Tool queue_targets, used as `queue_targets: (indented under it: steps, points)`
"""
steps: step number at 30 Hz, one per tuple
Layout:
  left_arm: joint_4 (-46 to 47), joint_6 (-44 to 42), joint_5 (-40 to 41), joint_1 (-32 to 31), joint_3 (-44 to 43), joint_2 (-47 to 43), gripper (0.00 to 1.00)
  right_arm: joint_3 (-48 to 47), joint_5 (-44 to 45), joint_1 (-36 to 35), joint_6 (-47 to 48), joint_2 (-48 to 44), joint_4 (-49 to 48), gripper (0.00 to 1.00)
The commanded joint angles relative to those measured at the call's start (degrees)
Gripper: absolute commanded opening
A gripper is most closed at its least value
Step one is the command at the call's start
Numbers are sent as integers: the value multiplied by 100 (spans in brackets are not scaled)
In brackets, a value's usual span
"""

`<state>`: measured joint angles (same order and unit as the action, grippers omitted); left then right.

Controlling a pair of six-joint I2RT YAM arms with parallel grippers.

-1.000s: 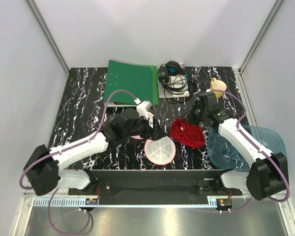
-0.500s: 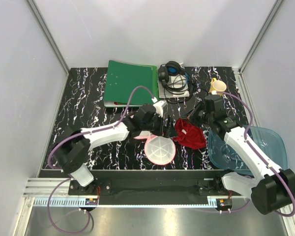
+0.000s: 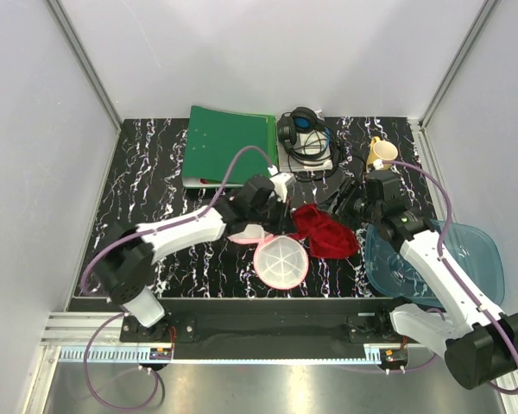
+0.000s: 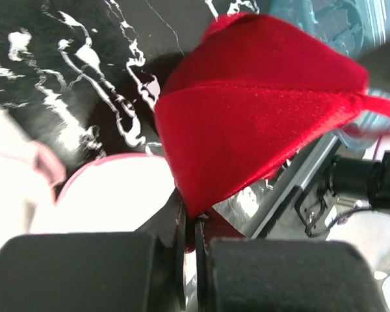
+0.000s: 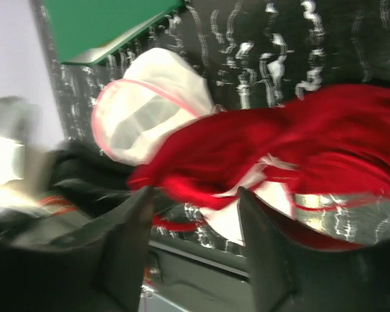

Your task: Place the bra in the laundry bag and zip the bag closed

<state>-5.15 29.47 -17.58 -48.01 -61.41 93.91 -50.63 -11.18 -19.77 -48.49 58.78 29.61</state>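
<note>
The red bra [image 3: 324,231] lies on the black marbled table just right of the white mesh laundry bag [image 3: 280,261] with pink trim. My left gripper [image 3: 287,212] is shut on the bra's left edge; in the left wrist view the red cup [image 4: 260,117] rises from between my closed fingers, with the bag [image 4: 110,192] to its left. My right gripper [image 3: 344,203] is open just behind the bra, apart from it. In the right wrist view the bra [image 5: 292,153] and the bag [image 5: 149,117] lie beyond my open fingers [image 5: 123,240].
A green folder [image 3: 231,143] and black headphones on a book [image 3: 306,138] lie at the back. A yellow cup [image 3: 382,153] stands at the back right. A translucent blue tray [image 3: 466,259] sits at the right, under my right arm.
My left gripper moved right from the bag to the bra and closed on its left edge. My right arm drew back and to the right, and the bra's left side has lifted slightly.
</note>
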Motion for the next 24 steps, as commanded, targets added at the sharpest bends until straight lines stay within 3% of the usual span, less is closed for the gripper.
queue_targets:
  steps: [1, 3, 6, 11, 14, 18, 20, 24]
  points:
    - [-837, -627, -7, 107, -337, -1084, 0, -298, 353, -18, 1385, -227, 678, 75]
    - [-1214, -627, -288, 169, -415, -1434, 0, -263, 362, -27, 1814, -410, 792, 85]
    - [-1409, -522, -640, 230, -390, -1953, 0, -61, 161, -36, 2123, -753, 627, 88]
    - [-1542, 31, -939, 283, -398, -2806, 0, 282, -418, -159, 2178, -1508, -111, 88]
    - [-1437, 696, -870, 292, -363, -3262, 0, 413, -884, -203, 1608, -1624, -489, 88]
    - [-701, 1727, -502, 301, 31, -3861, 0, 756, -1579, -431, 351, -1634, -1710, 88]
    - [-471, 2149, -465, 301, 111, -4090, 0, 669, -1432, -607, 401, -1633, -1704, 88]
    - [-583, 2186, -649, 301, -107, -4231, 0, 493, -1465, -651, 1163, -1677, -1291, 89]
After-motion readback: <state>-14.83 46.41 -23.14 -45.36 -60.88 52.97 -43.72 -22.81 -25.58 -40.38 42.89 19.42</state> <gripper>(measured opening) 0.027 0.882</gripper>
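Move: The left hand keeps hold of one end of the bra, whose middle lies level with it, some 11 cm to the right and 4 cm lower. The laundry bag's open pouch is roughly 5 cm ahead and 11 cm left of that hand, 11 cm down, and its mesh flap about 6 cm back and 2 cm left. From the opening right hand the pouch lies about 3 cm ahead, 21 cm left and 18 cm down. The bra goes up in the left hand's shut grip, some 24 cm fast and steadily, while also drawn back and left by nearly 10 cm each; the fingers tilt up about 30 degrees to almost level. The right fingers finish opening wide and come clear of the cloth; that hand backs off, rises and, after a small dip to the right, swings left, tipping up and turning counter-clockwise. ##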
